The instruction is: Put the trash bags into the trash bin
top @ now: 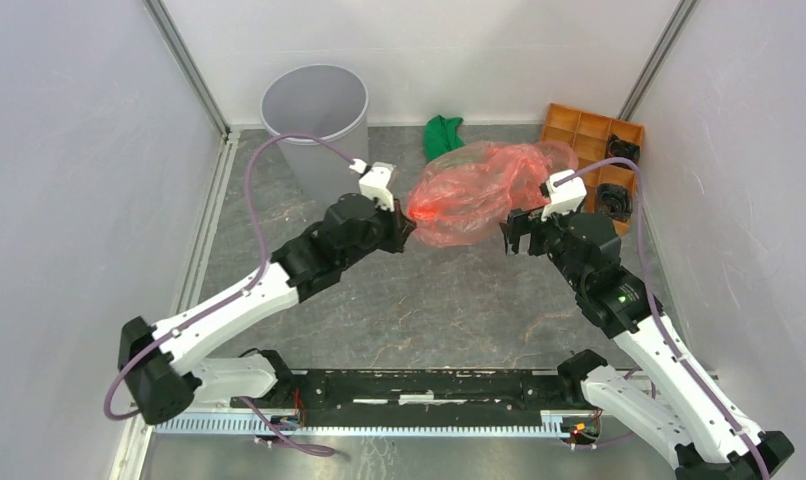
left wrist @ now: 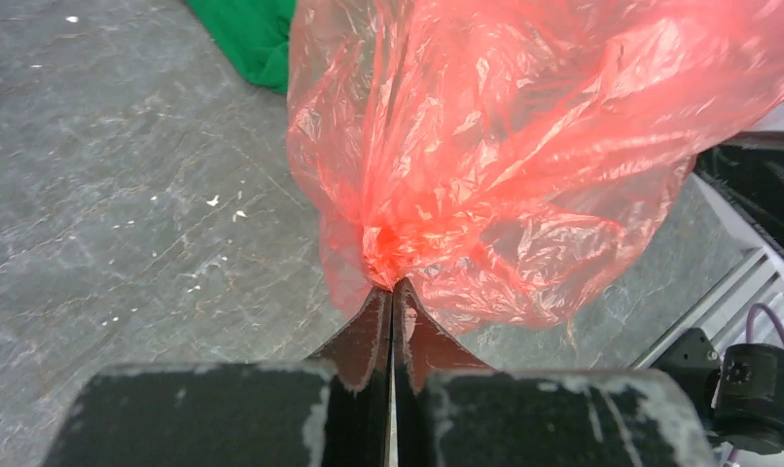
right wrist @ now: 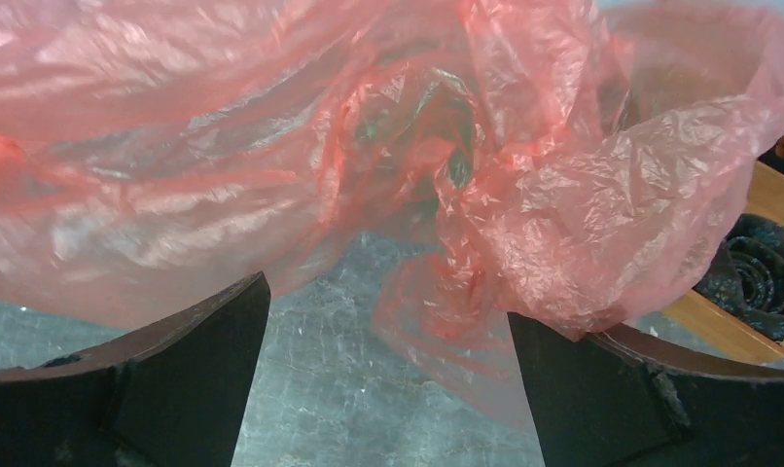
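Observation:
The red-orange translucent trash bag [top: 476, 190] billows between my two arms at mid-table. My left gripper [top: 409, 232] is shut on a bunched fold of the bag [left wrist: 524, 146], its jaws pressed together at the pinch [left wrist: 393, 287]. On the bag's right side my right gripper [top: 517, 232] stands open. Its fingers [right wrist: 203, 331] are spread wide, and loose film [right wrist: 524, 224] hangs in front of and partly between them without being gripped. The light-grey trash bin [top: 315, 118] stands upright at the back left, behind my left arm.
A green cloth [top: 442, 133] lies near the back wall behind the bag. An orange compartment tray [top: 587, 135] with black parts sits at the back right. White walls and metal frame posts enclose the grey marbled table [top: 419, 300].

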You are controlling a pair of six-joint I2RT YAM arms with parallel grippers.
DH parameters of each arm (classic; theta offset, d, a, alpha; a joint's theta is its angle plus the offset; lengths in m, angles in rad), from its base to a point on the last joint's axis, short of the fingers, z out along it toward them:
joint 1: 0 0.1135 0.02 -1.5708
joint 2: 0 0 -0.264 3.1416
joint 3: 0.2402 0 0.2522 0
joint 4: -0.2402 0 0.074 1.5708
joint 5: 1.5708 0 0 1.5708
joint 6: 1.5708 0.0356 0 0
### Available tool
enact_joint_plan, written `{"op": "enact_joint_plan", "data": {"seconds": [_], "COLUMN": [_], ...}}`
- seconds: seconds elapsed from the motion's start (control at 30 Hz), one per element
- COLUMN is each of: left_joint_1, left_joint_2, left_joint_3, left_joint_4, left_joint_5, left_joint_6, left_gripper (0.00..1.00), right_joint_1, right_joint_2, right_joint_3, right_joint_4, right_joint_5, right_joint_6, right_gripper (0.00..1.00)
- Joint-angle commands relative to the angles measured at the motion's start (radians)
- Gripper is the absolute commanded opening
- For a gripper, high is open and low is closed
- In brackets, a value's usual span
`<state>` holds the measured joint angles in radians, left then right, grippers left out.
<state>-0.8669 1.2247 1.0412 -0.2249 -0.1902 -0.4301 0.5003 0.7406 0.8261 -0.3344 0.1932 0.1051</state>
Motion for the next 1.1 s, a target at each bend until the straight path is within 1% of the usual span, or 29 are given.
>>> {"op": "enact_joint_plan", "data": {"seconds": [0.0,0.13,0.2,0.27,0.33,0.4,0.5,0.63,0.8,0.87,0.93,0.97,1.0,1.07], "left_joint_1": [0.096,0.276,0.34,0.385,0.408,0.415,0.417,0.417,0.417,0.417,0.417,0.417,0.417,0.417], "left_joint_2": [-0.077,-0.112,-0.128,-0.127,-0.117,-0.109,-0.108,-0.105,-0.103,-0.104,-0.104,-0.103,-0.102,-0.099], "left_joint_3": [-0.125,-0.243,-0.279,-0.288,-0.289,-0.285,-0.283,-0.285,-0.286,-0.284,-0.283,-0.283,-0.283,-0.282], "left_joint_4": [0.014,-0.036,-0.056,-0.085,-0.117,-0.139,-0.16,-0.175,-0.185,-0.195,-0.198,-0.198,-0.197,-0.197], "left_joint_5": [0.059,0.143,0.153,0.151,0.121,0.08,0.031,0.001,-0.016,-0.035,-0.043,-0.044,-0.043,-0.037], "left_joint_6": [-0.079,-0.109,-0.105,-0.096,-0.096,-0.101,-0.111,-0.119,-0.124,-0.125,-0.125,-0.126,-0.129,-0.131], "left_gripper": [0.02,0.02,0.02,0.02,0.02,0.02,0.02,0.02,0.02,0.02,0.02,0.02,0.02,0.02], "right_joint_1": [0.001,0.0,0.001,0.0,0.001,0.0,-0.002,-0.049,-0.19,-0.212,-0.211,-0.208,-0.201,-0.183], "right_joint_2": [0.007,0.011,0.014,0.02,0.027,0.04,0.068,0.131,0.177,0.181,0.203,0.216,0.225,0.229], "right_joint_3": [-0.034,-0.106,-0.155,-0.2,-0.213,-0.188,-0.133,-0.079,-0.099,-0.116,-0.125,-0.129,-0.138,-0.13], "right_joint_4": [0.033,0.045,0.041,0.039,0.048,0.052,0.069,0.098,0.177,0.234,0.302,0.341,0.388,0.362], "right_joint_5": [-0.034,-0.022,-0.03,-0.077,-0.119,-0.141,-0.128,-0.189,-0.484,-0.659,-0.896,-0.979,-1.041,-1.057], "right_joint_6": [-0.022,-0.013,-0.003,0.012,0.025,0.018,-0.002,0.012,0.056,0.087,0.154,0.206,0.248,0.248], "right_gripper": [0.98,0.98,0.98,0.98,0.98,0.98,0.98,0.98,0.98,0.98,0.98,0.98,0.98,0.98]}}
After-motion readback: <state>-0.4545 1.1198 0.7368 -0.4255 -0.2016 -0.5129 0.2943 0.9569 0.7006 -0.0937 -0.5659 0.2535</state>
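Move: Ahead of and between the two grippers, the billowed trash bag has its middle about 9 cm ahead and 17 cm right of the left hand, which already pinches its knotted end. From the right hand it lies some 9 cm ahead and 6 cm left. The trash bin stands about 33 cm ahead and 21 cm left of the left hand. From the right hand, the green cloth lies 32 cm ahead, 7 cm left, and the orange tray 32 cm ahead, 22 cm right, both roughly 25 cm below. Sweeping about 17 cm left and 13 cm down, the left hand keeps its pinch on the bag's gathered end and turns counter-clockwise, fast at first, then easing off. The open right hand sinks some 11 cm, climbs back about half of that, then swings left towards the bag's loose end while turning counter-clockwise; its fingers stay wide open. ##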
